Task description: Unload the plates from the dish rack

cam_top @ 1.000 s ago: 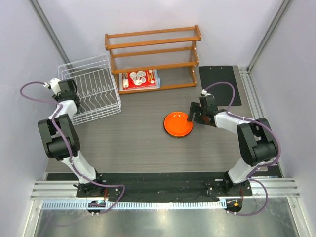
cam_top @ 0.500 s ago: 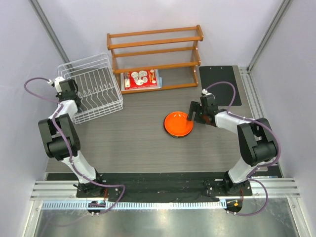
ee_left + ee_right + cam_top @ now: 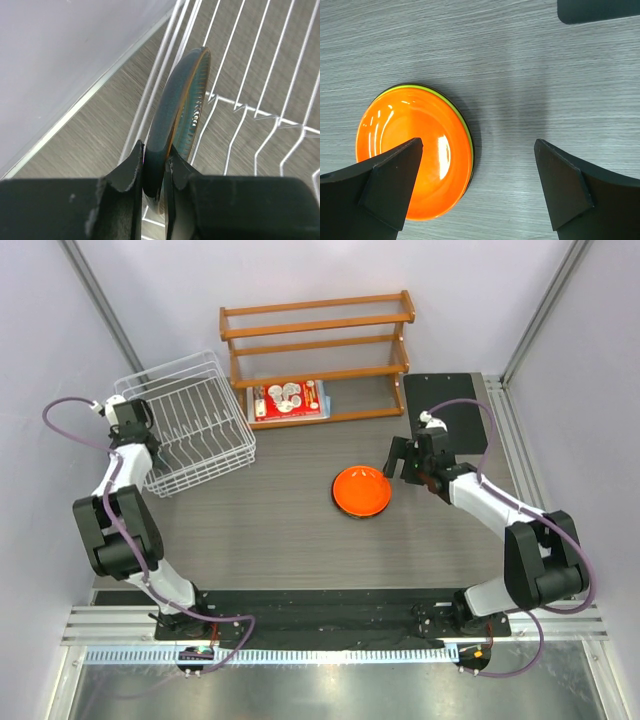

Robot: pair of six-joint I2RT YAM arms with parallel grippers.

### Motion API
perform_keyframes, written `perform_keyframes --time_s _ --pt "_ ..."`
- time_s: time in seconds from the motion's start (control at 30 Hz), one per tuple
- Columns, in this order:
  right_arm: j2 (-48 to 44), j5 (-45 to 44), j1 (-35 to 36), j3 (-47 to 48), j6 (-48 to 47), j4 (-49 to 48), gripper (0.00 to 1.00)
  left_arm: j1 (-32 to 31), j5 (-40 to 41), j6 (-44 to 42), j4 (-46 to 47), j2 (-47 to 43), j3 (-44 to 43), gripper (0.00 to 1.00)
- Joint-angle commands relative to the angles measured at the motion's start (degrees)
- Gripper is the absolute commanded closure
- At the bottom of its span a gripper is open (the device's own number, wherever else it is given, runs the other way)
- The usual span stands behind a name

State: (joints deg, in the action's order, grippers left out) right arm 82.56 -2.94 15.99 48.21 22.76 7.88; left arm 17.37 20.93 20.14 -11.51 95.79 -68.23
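The white wire dish rack (image 3: 199,430) stands at the back left. At its left edge my left gripper (image 3: 131,422) is shut on the rim of a blue-grey plate (image 3: 182,100), which stands on edge among the rack's wires (image 3: 235,102); the fingers (image 3: 125,172) pinch it from both sides. An orange plate (image 3: 361,491) lies flat mid-table, stacked on others: a lime green rim (image 3: 454,106) and a dark edge show beneath the orange plate (image 3: 412,160). My right gripper (image 3: 404,461) hangs open just right of the stack, its left fingertip (image 3: 400,165) over the plate, holding nothing.
A brown wooden three-tier shelf (image 3: 315,340) stands at the back, with a flat red-and-white package (image 3: 287,400) on its lowest level. A black mat (image 3: 447,410) lies at the back right. Walls close in on the left, right and back.
My left gripper has shut on the blue-grey plate. My right gripper has opened wider and risen, still at the right edge of the orange plate. The rack and shelf have shifted slightly right.
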Motion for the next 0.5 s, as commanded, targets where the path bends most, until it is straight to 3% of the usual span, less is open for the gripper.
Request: perform_keyframes --time_s 0.0,0.33,0.47 --pt "-3.02 -1.1 -0.17 -0.22 -0.79 1.17 0.0 0.39 -0.54 6.58 3.96 -8.24 -3.67 1.0" --pt "-6.62 -0.49 -0.17 -1.71 -1.06 2.49 0.0 0.3 -1.85 6.31 0.26 -15.45 -4.63 1.0" --pt "-8.65 0.48 -0.08 -2.15 -0.53 2.67 0.0 0.3 -10.95 8.6 -0.27 -19.49 -3.15 1.0"
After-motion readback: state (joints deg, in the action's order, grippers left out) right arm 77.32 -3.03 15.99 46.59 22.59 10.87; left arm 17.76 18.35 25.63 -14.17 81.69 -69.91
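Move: The left gripper already grips the dark plate in the wall end of the dish rack, whose middle lies about 12 cm to its right and 4 cm ahead, some 8 cm lower. The orange plate on the stack is about 50 cm to its right, 10 cm back and 12 cm below; the red box stands some 33 cm to its right and 10 cm ahead, 9 cm lower. From the right gripper the orange plate is about 7 cm left, 1 cm ahead, 7 cm below. Raise the left gripper almost straight up, about 11 cm, drawing the dark plate on up from the dish rack between its closed fingers, and tilt the fingertips up some 15 degrees as it climbs. Keep the grip unchanged. Meanwhile ease the open, empty right gripper some 2 cm back and up from the stacked plates. ##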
